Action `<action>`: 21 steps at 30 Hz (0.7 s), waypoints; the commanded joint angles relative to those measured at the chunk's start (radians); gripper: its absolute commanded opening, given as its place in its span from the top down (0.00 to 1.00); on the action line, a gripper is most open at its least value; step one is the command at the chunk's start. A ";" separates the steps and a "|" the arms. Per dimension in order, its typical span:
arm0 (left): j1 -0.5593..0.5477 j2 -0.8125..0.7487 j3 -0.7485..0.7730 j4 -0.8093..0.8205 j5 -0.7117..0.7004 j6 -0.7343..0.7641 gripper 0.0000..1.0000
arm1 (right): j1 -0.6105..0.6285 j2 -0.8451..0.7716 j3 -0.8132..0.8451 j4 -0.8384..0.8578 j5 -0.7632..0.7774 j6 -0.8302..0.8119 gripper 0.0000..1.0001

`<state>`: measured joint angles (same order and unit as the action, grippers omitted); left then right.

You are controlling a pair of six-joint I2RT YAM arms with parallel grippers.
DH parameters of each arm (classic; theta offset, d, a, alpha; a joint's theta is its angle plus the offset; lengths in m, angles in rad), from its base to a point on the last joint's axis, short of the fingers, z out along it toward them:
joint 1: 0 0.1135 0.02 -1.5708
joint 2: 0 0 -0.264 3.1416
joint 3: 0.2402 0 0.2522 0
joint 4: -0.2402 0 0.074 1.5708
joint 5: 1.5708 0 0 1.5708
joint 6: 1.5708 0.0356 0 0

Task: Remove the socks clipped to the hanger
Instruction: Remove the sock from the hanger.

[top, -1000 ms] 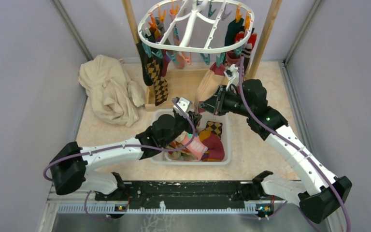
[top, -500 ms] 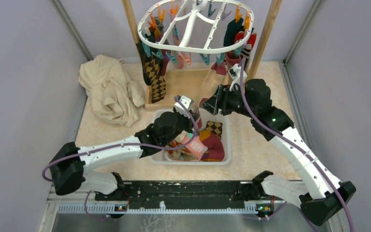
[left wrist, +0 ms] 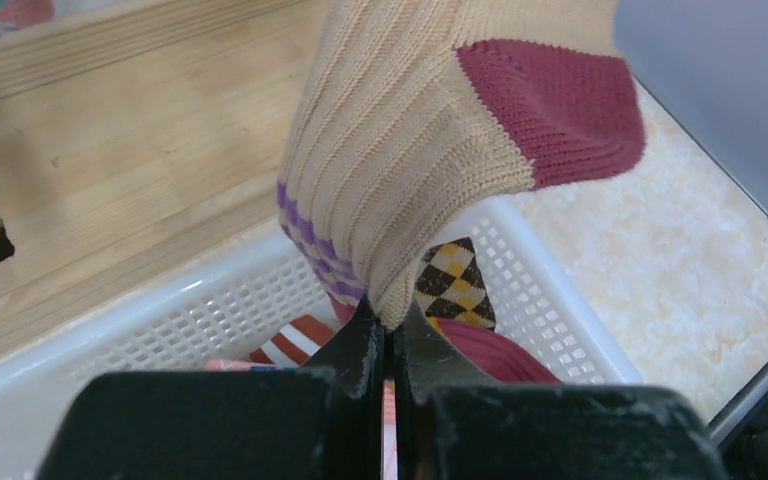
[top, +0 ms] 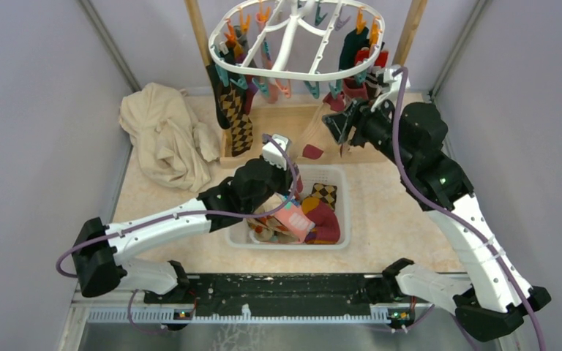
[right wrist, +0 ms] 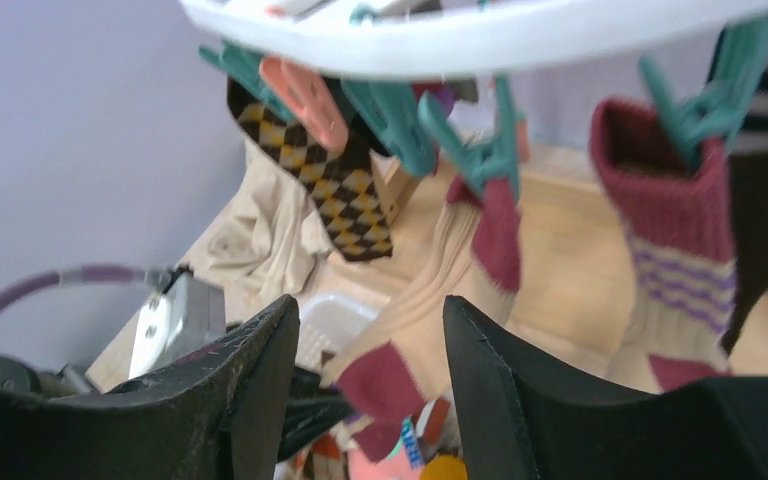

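Note:
The white oval hanger (top: 301, 74) hangs at the back with several socks on teal and orange clips, among them an argyle sock (top: 238, 123). My left gripper (top: 293, 183) is shut on the lower edge of a beige sock (top: 312, 130) with maroon patches and purple stripes. The left wrist view shows this pinch (left wrist: 388, 322) on the sock (left wrist: 410, 170). The sock's top is still held by a teal clip (right wrist: 480, 160). My right gripper (top: 340, 126) is open and empty, just below the hanger's front right rim (right wrist: 460, 45). Its fingers (right wrist: 260, 370) frame the beige sock (right wrist: 440, 290).
A white mesh basket (top: 345, 213) with several loose socks sits below the hanger. A cream cloth (top: 165, 135) lies at the left. Wooden frame posts (top: 410, 33) and a wooden base (top: 278, 121) stand under the hanger. A maroon-cuffed sock (right wrist: 675, 230) hangs right of my right gripper.
My right arm has risen and moved back toward the hanger's front right clips, its jaws open. My left gripper has kept its hold on the beige sock and shifted slightly back.

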<state>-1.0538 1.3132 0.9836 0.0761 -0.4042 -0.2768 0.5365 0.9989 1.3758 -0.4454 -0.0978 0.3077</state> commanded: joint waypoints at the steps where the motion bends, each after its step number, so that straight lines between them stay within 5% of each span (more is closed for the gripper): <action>1: -0.003 -0.035 0.037 -0.054 -0.013 -0.022 1.00 | 0.010 0.063 0.113 0.052 0.092 -0.090 0.45; 21: -0.001 -0.110 0.012 -0.116 0.007 -0.062 1.00 | 0.010 0.216 0.231 0.126 0.175 -0.183 0.49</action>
<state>-1.0538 1.2285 0.9909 -0.0387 -0.4068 -0.3233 0.5365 1.2224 1.5539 -0.4057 0.0608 0.1436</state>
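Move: Hanging from the hanger rim, the teal clip that holds the beige sock is about 10 cm ahead of the open right hand, 1 cm left and 1 cm higher. The burgundy-cuffed sock's clip stands some 14 cm ahead and 5 cm right of that hand; the next teal clip is about 5 cm left of the target clip. From the left hand, already pinching the sock's lower part, the target clip lies roughly 10 cm ahead, 8 cm right and 18 cm up. Reaching about 7 cm forward towards the teal clip under the hanger rim, the right hand rises some 2 cm early on, then settles slightly, turning about 10 degrees clockwise and rolling its left side down; its fingers stay open, lined up with the clip at the end. The left hand keeps its pinch on the beige sock and eases about 2 cm left, a little back, and up after a slight dip. ##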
